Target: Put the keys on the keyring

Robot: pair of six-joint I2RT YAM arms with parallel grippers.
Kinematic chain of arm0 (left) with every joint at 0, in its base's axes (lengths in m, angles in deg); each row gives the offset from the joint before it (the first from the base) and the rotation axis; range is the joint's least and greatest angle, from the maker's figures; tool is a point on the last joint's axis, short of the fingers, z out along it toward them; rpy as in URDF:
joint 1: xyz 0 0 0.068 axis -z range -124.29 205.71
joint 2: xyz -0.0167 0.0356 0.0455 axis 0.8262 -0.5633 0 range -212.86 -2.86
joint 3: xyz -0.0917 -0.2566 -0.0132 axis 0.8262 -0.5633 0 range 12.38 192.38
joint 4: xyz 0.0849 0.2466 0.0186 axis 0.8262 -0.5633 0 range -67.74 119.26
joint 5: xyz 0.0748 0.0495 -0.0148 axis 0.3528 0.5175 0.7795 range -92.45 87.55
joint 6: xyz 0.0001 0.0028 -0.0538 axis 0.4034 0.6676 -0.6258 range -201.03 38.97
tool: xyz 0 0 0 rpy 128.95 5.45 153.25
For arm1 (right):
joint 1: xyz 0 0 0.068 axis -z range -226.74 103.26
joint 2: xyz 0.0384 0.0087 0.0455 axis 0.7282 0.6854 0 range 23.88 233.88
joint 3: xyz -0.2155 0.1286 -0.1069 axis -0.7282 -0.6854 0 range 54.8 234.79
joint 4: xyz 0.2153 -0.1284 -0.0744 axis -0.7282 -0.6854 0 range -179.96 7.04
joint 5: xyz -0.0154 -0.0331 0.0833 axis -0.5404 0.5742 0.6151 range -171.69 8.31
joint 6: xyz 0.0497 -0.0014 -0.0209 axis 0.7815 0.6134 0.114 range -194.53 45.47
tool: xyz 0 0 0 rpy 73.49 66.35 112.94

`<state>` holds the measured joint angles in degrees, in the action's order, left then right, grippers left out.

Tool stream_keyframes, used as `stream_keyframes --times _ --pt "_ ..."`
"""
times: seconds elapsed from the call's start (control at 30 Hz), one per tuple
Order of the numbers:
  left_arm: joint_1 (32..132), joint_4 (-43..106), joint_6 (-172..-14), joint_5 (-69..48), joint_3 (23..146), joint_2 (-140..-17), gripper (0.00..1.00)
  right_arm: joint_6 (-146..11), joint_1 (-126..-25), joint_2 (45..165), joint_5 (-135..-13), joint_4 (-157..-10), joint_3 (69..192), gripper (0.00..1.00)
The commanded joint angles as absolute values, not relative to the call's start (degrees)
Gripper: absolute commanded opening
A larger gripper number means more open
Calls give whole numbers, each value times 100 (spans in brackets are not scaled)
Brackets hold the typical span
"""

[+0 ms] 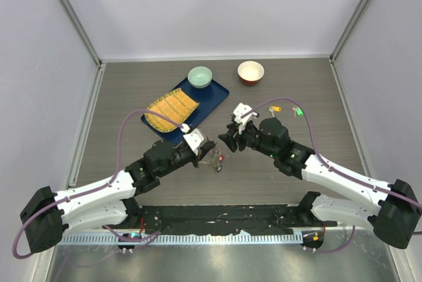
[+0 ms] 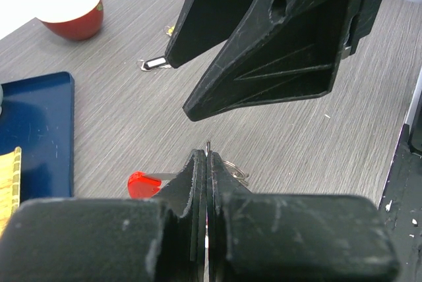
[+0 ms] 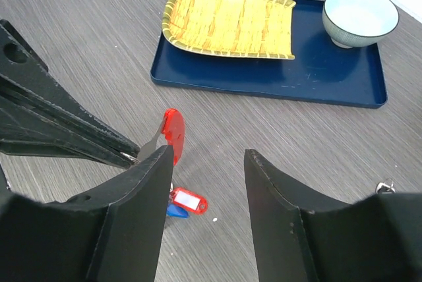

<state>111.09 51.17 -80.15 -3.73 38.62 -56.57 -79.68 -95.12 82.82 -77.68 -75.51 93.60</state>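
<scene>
The keyring (image 1: 216, 159) is a silver ring bunch with a red oval piece (image 3: 173, 134), a red tag (image 3: 188, 201) and a blue piece (image 3: 173, 211). My left gripper (image 1: 210, 152) is shut on its thin silver ring (image 2: 208, 145) and holds it well above the table. My right gripper (image 1: 227, 138) is open and empty, close to the right of the keyring, with its left finger (image 3: 142, 190) beside the red piece. A yellow key (image 1: 275, 108) and a green key (image 1: 298, 112) lie on the table behind the right arm, with a small dark one (image 1: 287, 107) to the left of the yellow one.
A blue tray (image 1: 221, 91) at the back holds a bamboo mat (image 1: 173, 111) and a pale green bowl (image 1: 200, 76). A red bowl (image 1: 250, 71) stands to its right. The two grippers' fingers nearly meet at mid-table.
</scene>
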Motion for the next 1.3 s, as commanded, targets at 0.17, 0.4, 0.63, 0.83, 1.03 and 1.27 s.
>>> stream_keyframes --times 0.17,0.4,0.63,0.83,1.03,1.27 --pt "11108 5492 -8481 -61 4209 -5682 0 -7752 -9674 8479 -7747 -6810 9232 54" --pt "11108 5431 -8868 466 4340 -5840 0 -7804 -10052 8567 -7949 -6889 9232 54" --pt "11108 4930 -9343 1091 4745 -6069 0 -8007 -10325 8742 -8458 -7074 9346 55" --pt "10899 5061 -8957 1030 4807 -6131 0 -8076 -10299 8629 -9240 -7152 9460 57" --pt "10301 5509 -8499 240 4438 -6148 0 -7920 -9342 8681 -9101 -7926 10172 58" --pt "10001 5774 -8315 -87 4183 -6043 0 -7532 -7743 9497 -8337 -8831 10981 57"
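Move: The black-tagged key lies on the table about 23 cm ahead of the empty right hand, 12 cm to its right and 20 cm below. The yellow-tagged key is roughly 9 cm right of it and 2 cm farther out, the green-tagged one some 20 cm right and 1 cm farther; the red bowl stands about 22 cm straight beyond it. From the left hand, holding the keyring, the black-tagged key is some 24 cm ahead and 17 cm right. The keyring with its red- and blue-tagged keys stays pinched in the shut left fingers and is carried about 7 cm forward and some 4 cm left, the hand turning roughly 15 degrees counter-clockwise. The right hand, fingers still half open and empty, first eases left, back and down beside it, then swings quickly forward and right towards the black-tagged key, rising and turning clockwise. ##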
